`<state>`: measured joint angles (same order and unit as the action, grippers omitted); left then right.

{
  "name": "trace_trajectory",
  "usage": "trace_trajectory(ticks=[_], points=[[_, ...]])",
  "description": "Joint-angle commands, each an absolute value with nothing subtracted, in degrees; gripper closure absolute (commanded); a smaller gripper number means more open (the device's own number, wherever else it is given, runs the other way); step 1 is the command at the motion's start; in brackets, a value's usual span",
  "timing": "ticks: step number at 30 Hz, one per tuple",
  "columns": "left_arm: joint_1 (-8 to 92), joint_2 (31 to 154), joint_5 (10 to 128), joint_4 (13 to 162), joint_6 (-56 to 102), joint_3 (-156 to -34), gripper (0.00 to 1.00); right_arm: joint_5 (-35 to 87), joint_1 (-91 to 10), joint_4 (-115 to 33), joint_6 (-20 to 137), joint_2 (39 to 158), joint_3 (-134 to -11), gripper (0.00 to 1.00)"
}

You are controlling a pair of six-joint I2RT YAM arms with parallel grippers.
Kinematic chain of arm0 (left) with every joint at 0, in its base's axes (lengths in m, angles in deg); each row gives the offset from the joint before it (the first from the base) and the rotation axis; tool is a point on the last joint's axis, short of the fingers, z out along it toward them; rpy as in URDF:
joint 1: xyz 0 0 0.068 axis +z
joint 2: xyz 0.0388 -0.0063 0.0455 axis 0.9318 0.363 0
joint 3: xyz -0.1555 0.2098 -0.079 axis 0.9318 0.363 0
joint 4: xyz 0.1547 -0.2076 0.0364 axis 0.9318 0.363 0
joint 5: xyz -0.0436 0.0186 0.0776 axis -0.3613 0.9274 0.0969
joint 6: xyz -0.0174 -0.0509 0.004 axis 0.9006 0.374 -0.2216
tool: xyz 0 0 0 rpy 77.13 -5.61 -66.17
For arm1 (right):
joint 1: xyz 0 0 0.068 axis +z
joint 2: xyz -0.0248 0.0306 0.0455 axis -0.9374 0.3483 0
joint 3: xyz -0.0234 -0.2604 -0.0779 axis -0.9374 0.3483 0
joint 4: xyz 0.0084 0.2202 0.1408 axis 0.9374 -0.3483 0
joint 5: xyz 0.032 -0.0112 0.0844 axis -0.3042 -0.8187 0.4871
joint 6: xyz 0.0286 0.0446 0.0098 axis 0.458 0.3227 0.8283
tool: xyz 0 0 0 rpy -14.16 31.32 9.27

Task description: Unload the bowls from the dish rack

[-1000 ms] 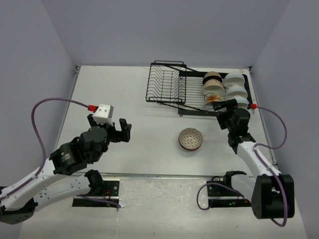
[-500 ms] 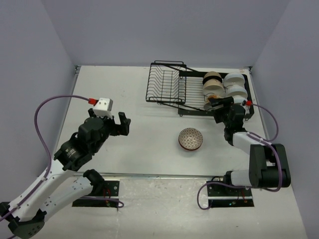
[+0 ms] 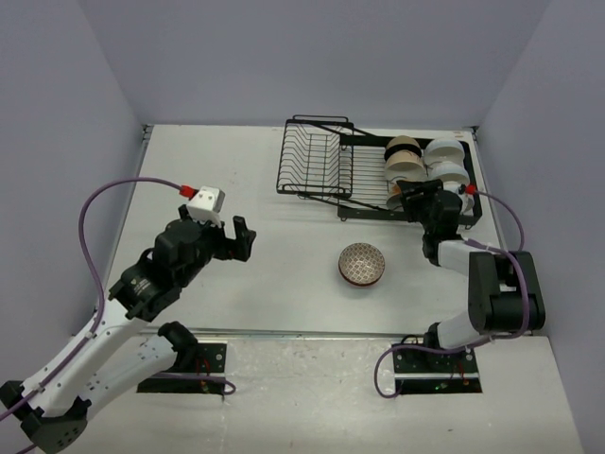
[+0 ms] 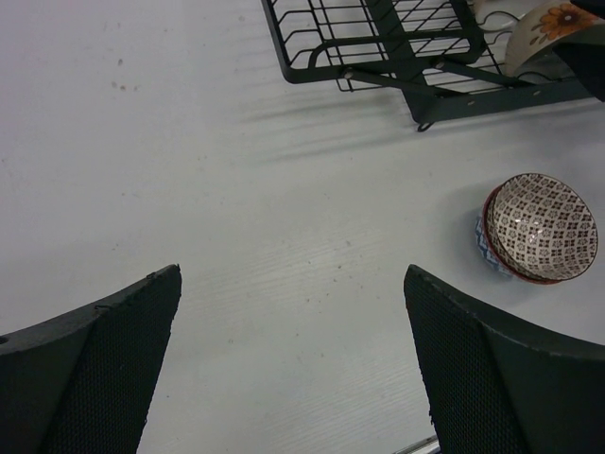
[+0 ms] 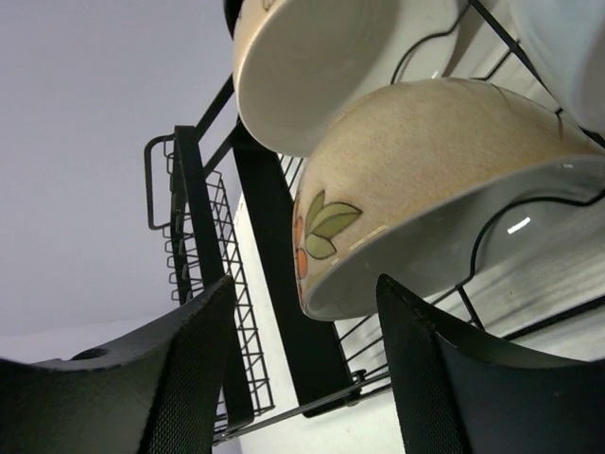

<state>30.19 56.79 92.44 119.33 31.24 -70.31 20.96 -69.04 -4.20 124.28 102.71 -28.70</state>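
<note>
The black wire dish rack point(image 3: 326, 165) stands at the back, with several bowls standing on edge in its right tray: cream ones point(image 3: 404, 153) and white ones point(image 3: 444, 156). My right gripper point(image 3: 413, 199) is closing at the tray's front, its jaws either side of the rim of an orange-floral bowl point(image 5: 425, 180), with a cream bowl point(image 5: 321, 57) behind it. A reddish-brown patterned bowl point(image 3: 362, 264) sits stacked on a blue-and-white one point(image 4: 484, 248) on the table. My left gripper point(image 3: 236, 241) is open and empty over bare table, left of that stack point(image 4: 541, 227).
The rack's upright slotted section point(image 4: 378, 38) is empty at the left. Grey walls close in the table on three sides. Cables loop off both arms.
My right gripper has moved down and back to the tray's front, onto the floral bowl. My left arm has shifted slightly forward and right.
</note>
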Motion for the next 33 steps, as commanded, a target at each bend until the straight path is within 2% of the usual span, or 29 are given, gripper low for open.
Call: trace_trajectory(ticks=[1, 3, 13, 21, 26, 31, 32, 33], points=[[30.83, 57.13, 90.32, 116.8, 29.21, -69.98, 0.0, 19.18, -69.35, 3.33, 124.02, 104.6, -30.74, 0.41], [30.75, 57.4, 89.88, 116.71, 29.03, -69.98, 0.0, 19.18, -69.35, 5.79, 124.54, 105.22, -29.61, 0.49], [30.83, 58.45, 86.45, 116.36, 28.41, -69.54, 0.0, 18.66, -69.35, 16.25, 125.52, 109.35, -26.79, 0.61], [30.83, 58.19, 85.66, 116.18, 28.24, -69.45, 0.0, 17.61, -69.35, 18.46, 126.4, 110.49, -25.65, 0.7], [30.75, 58.19, 85.48, 116.18, 28.24, -69.37, 0.0, 17.95, -69.35, 19.86, 125.6, 110.93, -25.3, 0.82], [30.75, 58.28, 85.22, 116.1, 28.24, -69.37, 0.0, 18.22, -69.35, 24.07, 125.78, 113.12, -24.6, 0.89], [30.83, 58.28, 84.52, 115.92, 28.06, -69.45, 0.0, 19.52, -69.35, 25.39, 126.04, 113.56, -23.9, 0.95], [30.75, 58.19, 84.34, 115.92, 27.98, -69.45, 0.0, 19.71, -69.35, 27.58, 126.22, 113.92, -23.54, 0.96]])
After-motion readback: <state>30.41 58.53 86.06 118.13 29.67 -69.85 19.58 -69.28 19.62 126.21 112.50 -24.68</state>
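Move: The flower-patterned bowl stands tilted in the front of the rack. Its middle is about 3 cm ahead of the right hand, 4 cm to the right and 4 cm lower, with its upper left rim almost between the open fingers. The tan bowl behind it sits some 8 cm farther out; the front white bowl is about 11 cm to the flowered bowl's right. From the left hand the flowered bowl lies roughly 22 cm ahead, 40 cm right and 16 cm lower. The right hand's fingers pinch the upper left rim of the flowered bowl, closing from rather over half open to nearly shut, one finger outside the wall and one inside. Meanwhile the hand eases about 1.5 cm forward onto the rim, rising a centimetre and sinking again, while the fingers tip up about 10 degrees. The left hand, empty and open, drifts about 2 cm right. ##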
